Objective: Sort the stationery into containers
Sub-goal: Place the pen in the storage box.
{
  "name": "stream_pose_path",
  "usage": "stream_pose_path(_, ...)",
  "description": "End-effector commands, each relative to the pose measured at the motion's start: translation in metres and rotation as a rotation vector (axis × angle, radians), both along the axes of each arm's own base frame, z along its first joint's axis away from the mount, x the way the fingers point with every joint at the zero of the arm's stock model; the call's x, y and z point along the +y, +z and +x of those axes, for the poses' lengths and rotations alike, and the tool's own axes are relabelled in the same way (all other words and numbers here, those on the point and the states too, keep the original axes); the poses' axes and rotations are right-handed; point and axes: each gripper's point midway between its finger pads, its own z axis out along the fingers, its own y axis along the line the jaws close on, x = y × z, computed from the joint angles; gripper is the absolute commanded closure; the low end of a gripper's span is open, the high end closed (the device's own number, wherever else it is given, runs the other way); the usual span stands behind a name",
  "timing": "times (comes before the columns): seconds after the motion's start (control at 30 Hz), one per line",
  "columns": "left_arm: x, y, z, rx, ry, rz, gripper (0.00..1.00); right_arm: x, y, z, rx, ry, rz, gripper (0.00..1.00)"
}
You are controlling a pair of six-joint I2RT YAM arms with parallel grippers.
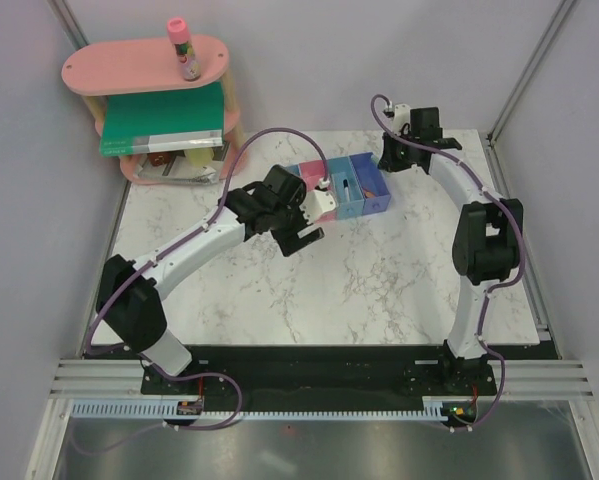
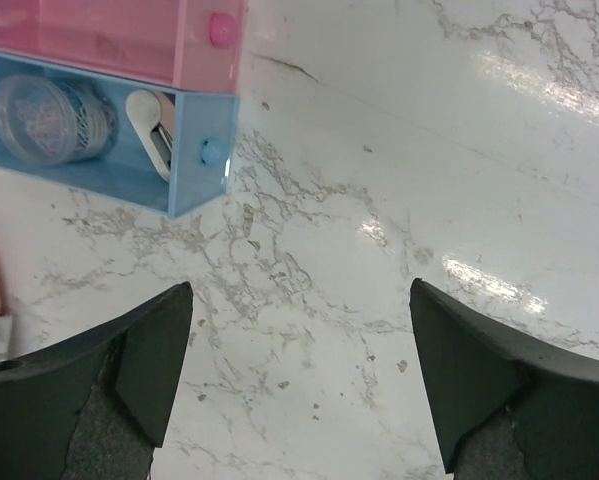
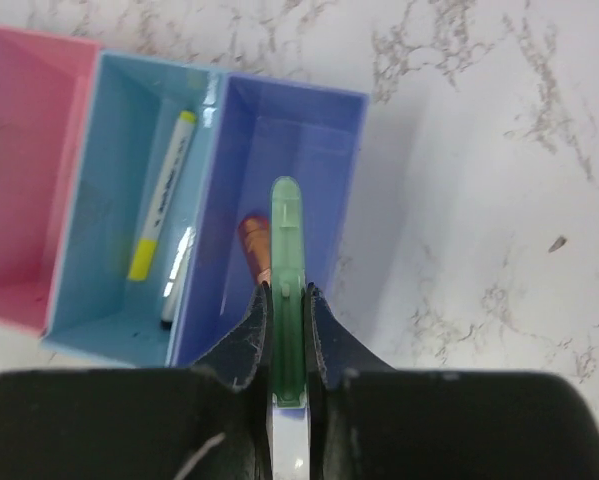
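The containers (image 1: 344, 190) are a joined row of small bins at the table's middle back. My right gripper (image 3: 287, 292) is shut on a thin green-ended piece of stationery (image 3: 286, 230), which hangs over the darker blue bin (image 3: 309, 130). An orange-tipped piece (image 3: 252, 243) lies in that bin. The neighbouring light blue bin (image 3: 119, 200) holds a yellow-tipped marker (image 3: 162, 190). My left gripper (image 2: 299, 300) is open over bare marble, with nothing between its fingers. Beside it, the end light blue bin (image 2: 194, 175) holds a clear round pot (image 2: 44, 118) and a small white item (image 2: 151, 125).
A pink oval two-tier shelf (image 1: 144, 65) stands at the back left corner. A pink-capped tube (image 1: 184, 48) stands on its top tier and a big green book (image 1: 164, 118) lies on the tier below. Grey walls close in the table.
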Motion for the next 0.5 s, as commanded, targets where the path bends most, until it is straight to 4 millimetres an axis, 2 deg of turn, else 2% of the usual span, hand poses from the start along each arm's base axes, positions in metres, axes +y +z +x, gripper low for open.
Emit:
stream_pose_path(0.0, -0.001, 0.009, -0.009, 0.138, 0.052, -0.115, 0.06, -0.008, 0.01, 0.043, -0.15, -0.101, -0.07, 1.0)
stream_pose_path(0.13, 0.001, 0.007, -0.012, 0.161, 0.049, -0.113, 0.06, 0.002, -0.012, 0.05, -0.148, -0.095, -0.092, 1.0)
stream_pose_path(0.27, 0.0, 0.01, -0.004, 0.158, 0.068, -0.124, 0.06, 0.015, -0.026, 0.049, -0.14, -0.084, -0.1, 1.0)
stream_pose_path(0.47, 0.009, 0.009, 0.029, 0.124, 0.186, -0.139, 0.07, 0.024, -0.048, 0.039, -0.111, -0.081, -0.124, 1.0)
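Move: The right hand holds the green pen over the rim of the storage box. The middle of the dark-blue compartment lies about 4 cm ahead, 4 cm left and 11 cm below; the brown piece inside lies roughly 1 cm ahead and 5 cm left. The light-blue compartment is 3 cm ahead, 11 cm left, the pink one 2 cm ahead, 18 cm left. From the left hand the dark-blue compartment is some 24 cm ahead and 19 cm right. Still pinching the green pen between its shut fingertips, the right hand sinks about 4 cm while pushing nearly as far forward, out over the dark-blue compartment. The forward push fades towards the end and the hand slides some 2 cm left; the wrist turns only slightly, and the fingers keep their hold. ##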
